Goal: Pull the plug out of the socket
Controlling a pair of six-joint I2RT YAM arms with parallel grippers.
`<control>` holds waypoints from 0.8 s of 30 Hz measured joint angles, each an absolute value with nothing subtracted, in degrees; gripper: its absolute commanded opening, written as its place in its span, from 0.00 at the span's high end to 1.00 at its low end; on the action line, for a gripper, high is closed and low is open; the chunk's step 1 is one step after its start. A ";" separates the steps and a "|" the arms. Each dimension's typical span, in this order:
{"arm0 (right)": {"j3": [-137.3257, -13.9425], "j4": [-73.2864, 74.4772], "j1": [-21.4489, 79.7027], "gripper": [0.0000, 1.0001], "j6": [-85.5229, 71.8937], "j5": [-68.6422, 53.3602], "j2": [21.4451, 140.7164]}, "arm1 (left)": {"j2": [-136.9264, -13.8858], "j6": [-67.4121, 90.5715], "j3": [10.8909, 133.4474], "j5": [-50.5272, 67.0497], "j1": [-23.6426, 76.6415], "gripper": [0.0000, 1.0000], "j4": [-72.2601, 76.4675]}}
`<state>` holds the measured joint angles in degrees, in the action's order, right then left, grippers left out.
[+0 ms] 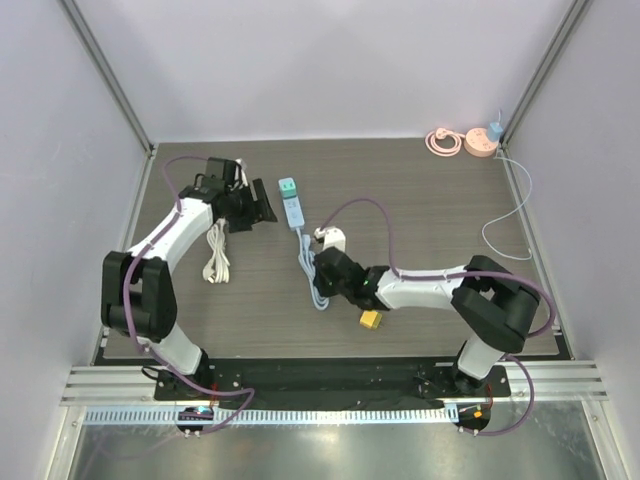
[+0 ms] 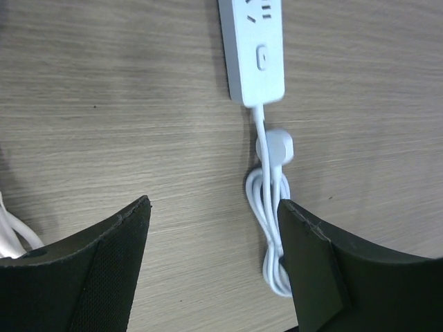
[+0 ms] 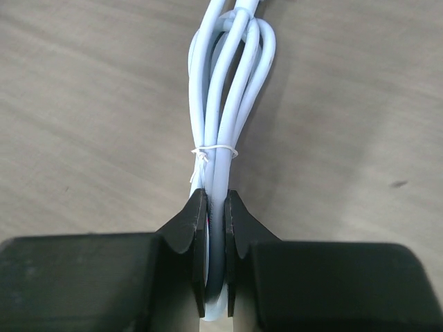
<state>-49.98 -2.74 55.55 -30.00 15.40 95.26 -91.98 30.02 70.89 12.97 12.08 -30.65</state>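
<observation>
A green plug (image 1: 287,187) sits in the far end of a white socket strip (image 1: 292,211) lying mid-table. The strip's near end (image 2: 252,48) with its switch shows in the left wrist view; the plug is out of that view. The strip's white cord bundle (image 1: 318,298) runs toward the arms. My right gripper (image 1: 322,265) is shut on that tied cord bundle (image 3: 232,104), the jaws pinching it (image 3: 216,197). My left gripper (image 1: 262,208) hangs open just left of the strip, its fingers (image 2: 214,207) wide apart over bare table, the cord (image 2: 266,207) beside the right finger.
A second coiled white cable (image 1: 216,255) lies left of the strip, under the left arm. A small yellow connector (image 1: 371,320) rests near the right arm. A pink device (image 1: 460,142) and a thin white wire (image 1: 510,215) are at the back right.
</observation>
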 measured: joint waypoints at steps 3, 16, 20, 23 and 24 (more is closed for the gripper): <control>-47.40 -5.91 60.80 0.96 -33.10 18.33 94.89 | -95.09 30.04 71.02 13.39 12.45 0.27 -31.24; -49.93 -8.95 78.59 0.18 -40.07 23.33 98.80 | -97.27 29.28 72.38 10.59 14.52 0.23 -34.02; -49.93 -6.85 77.82 0.10 -37.91 26.52 96.05 | -97.21 28.40 73.14 8.05 15.46 0.23 -34.87; -49.69 -5.15 76.18 0.09 -36.03 27.97 91.53 | -97.17 27.94 73.19 6.79 16.16 0.23 -35.07; -49.39 -4.84 75.48 0.10 -35.70 28.23 90.00 | -97.17 27.86 73.17 6.61 16.27 0.23 -35.05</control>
<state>-49.39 -4.84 75.48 -35.70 28.23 90.00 -97.17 27.86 73.17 6.61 16.27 -35.05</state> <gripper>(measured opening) 0.904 0.773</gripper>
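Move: The green plug, still on the blue strip, lies about 18 cm ahead of the open left hand, 6 cm to its right and 7 cm below; the blue cord's own plug is some 4 cm ahead and 11 cm right of it, the white cord about 2 cm ahead and 11 cm left. The right hand already grips the cord's looped end; from it the green plug is some 26 cm ahead and 9 cm left, and the pulled-off yellow plug 5 cm back and 12 cm right. Still pinching the blue cord's looped end, the right hand drags it about 13 cm back towards the base and 9 cm left, hauling the strip along behind, then opens wide to let the cord go and backs off up by some 5 cm and a little forward and right. Meanwhile the left hand sinks about 3.5 cm beside the strip's path, fingers staying wide open, tips slightly steeper down and rolls a few degrees with its left side rising, touching nothing. ##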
